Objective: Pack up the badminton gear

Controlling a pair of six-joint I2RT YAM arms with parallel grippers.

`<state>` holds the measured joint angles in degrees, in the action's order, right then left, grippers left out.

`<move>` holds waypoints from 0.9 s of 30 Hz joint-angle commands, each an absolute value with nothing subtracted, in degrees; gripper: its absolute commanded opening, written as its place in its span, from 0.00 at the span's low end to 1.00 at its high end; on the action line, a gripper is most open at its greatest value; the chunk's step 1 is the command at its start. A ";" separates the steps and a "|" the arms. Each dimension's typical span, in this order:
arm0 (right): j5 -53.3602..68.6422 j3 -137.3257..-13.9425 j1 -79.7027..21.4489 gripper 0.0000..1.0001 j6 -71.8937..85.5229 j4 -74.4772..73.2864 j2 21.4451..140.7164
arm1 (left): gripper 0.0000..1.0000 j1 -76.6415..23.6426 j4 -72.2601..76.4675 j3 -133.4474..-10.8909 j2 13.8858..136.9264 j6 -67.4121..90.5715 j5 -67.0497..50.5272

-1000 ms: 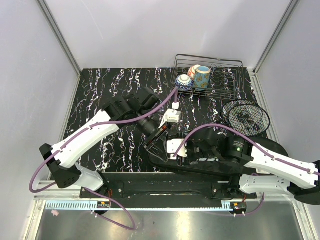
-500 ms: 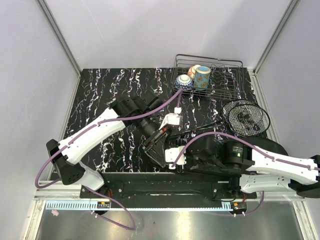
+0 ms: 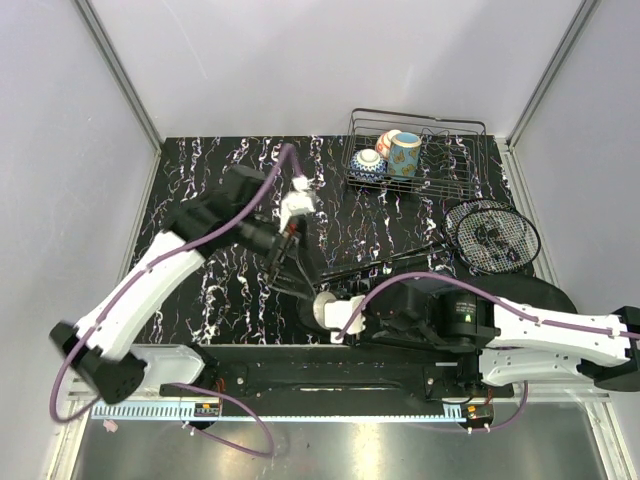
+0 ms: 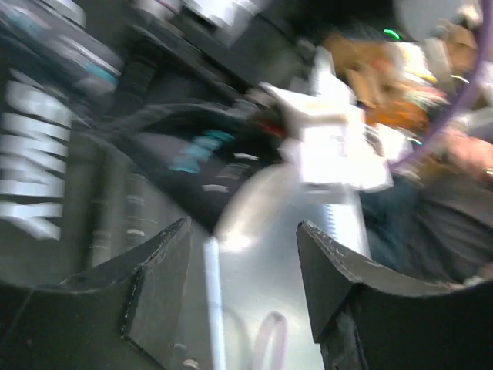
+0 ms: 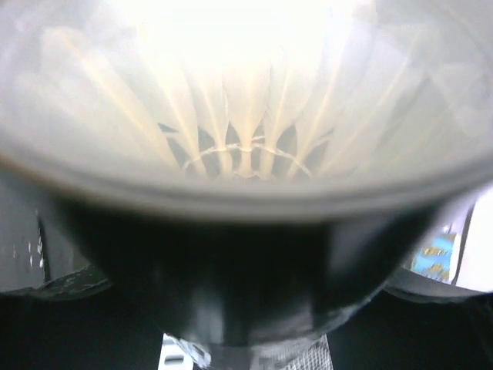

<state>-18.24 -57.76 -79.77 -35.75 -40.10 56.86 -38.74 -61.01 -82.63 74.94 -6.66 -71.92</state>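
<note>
My right gripper [image 3: 342, 318] is shut on the dark tube [image 3: 325, 311], which is held up above the table near the front middle with its open mouth facing left. In the right wrist view the tube's rim [image 5: 246, 193] fills the frame, and white shuttlecock feathers [image 5: 246, 116] show inside it. My left gripper [image 3: 276, 268] hangs open above the table, up and left of the tube mouth, with nothing between its fingers [image 4: 158, 285]. The black racket [image 3: 492, 236] lies at the right, its shaft running left. The long black bag [image 3: 545, 296] lies under my right arm; its white lettering [image 4: 31, 177] shows blurred.
A wire basket [image 3: 417, 122] with painted cups [image 3: 404, 152] stands at the back right. The black marbled tabletop [image 3: 210, 170] is bounded by grey walls on three sides. Both purple cables loop over the arms.
My left gripper drew back from the tube mouth toward the back left, rose, and opened wider. The tube's pale open end now shows. The right arm barely moved.
</note>
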 commanded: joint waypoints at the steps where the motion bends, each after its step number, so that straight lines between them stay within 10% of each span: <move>1: -19.15 -57.84 -83.50 0.25 -38.32 -16.01 52.39 | 0.64 -31.04 -26.66 -77.01 64.01 7.60 -58.28; 8: -21.46 -60.72 -70.72 0.30 -27.46 -13.01 53.26 | 0.73 -25.49 -15.22 -71.73 52.49 16.78 -35.57; 11: -16.97 -64.68 -60.87 0.30 -19.03 -14.15 55.63 | 0.99 -24.96 -9.70 -66.99 49.15 22.31 -26.31; 18: 6.35 -76.98 -38.28 0.31 6.56 -19.68 63.45 | 0.99 -29.77 -0.18 -59.24 51.41 25.67 -32.61; 27: 23.47 -82.18 -28.92 0.35 28.20 -20.92 69.87 | 0.99 -50.79 0.18 -59.06 60.28 15.82 -4.24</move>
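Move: The left hand is beside the mouth of the shuttlecock tube: the mouth is about 5 cm to its right, 2 cm back and 6 cm lower, while the tube's middle is roughly 19 cm right, 2 cm ahead and 17 cm down. From the right hand, which already holds the tube near its mouth, the wire rack is some 40 cm ahead, 19 cm right and 19 cm below, and the black racket bag about 2 cm ahead, 21 cm right, 20 cm below. Forward and up swings the right hand, about 18 cm out and 14 cm higher, keeping its grip near the mouth and rolling the tube through some 80 degrees so its far end comes round towards the left hand. The left hand leaves the mouth forward, rising and turning counter-clockwise as its fingers open wide, then reverses, sweeping right and down towards the tube's lower half. ##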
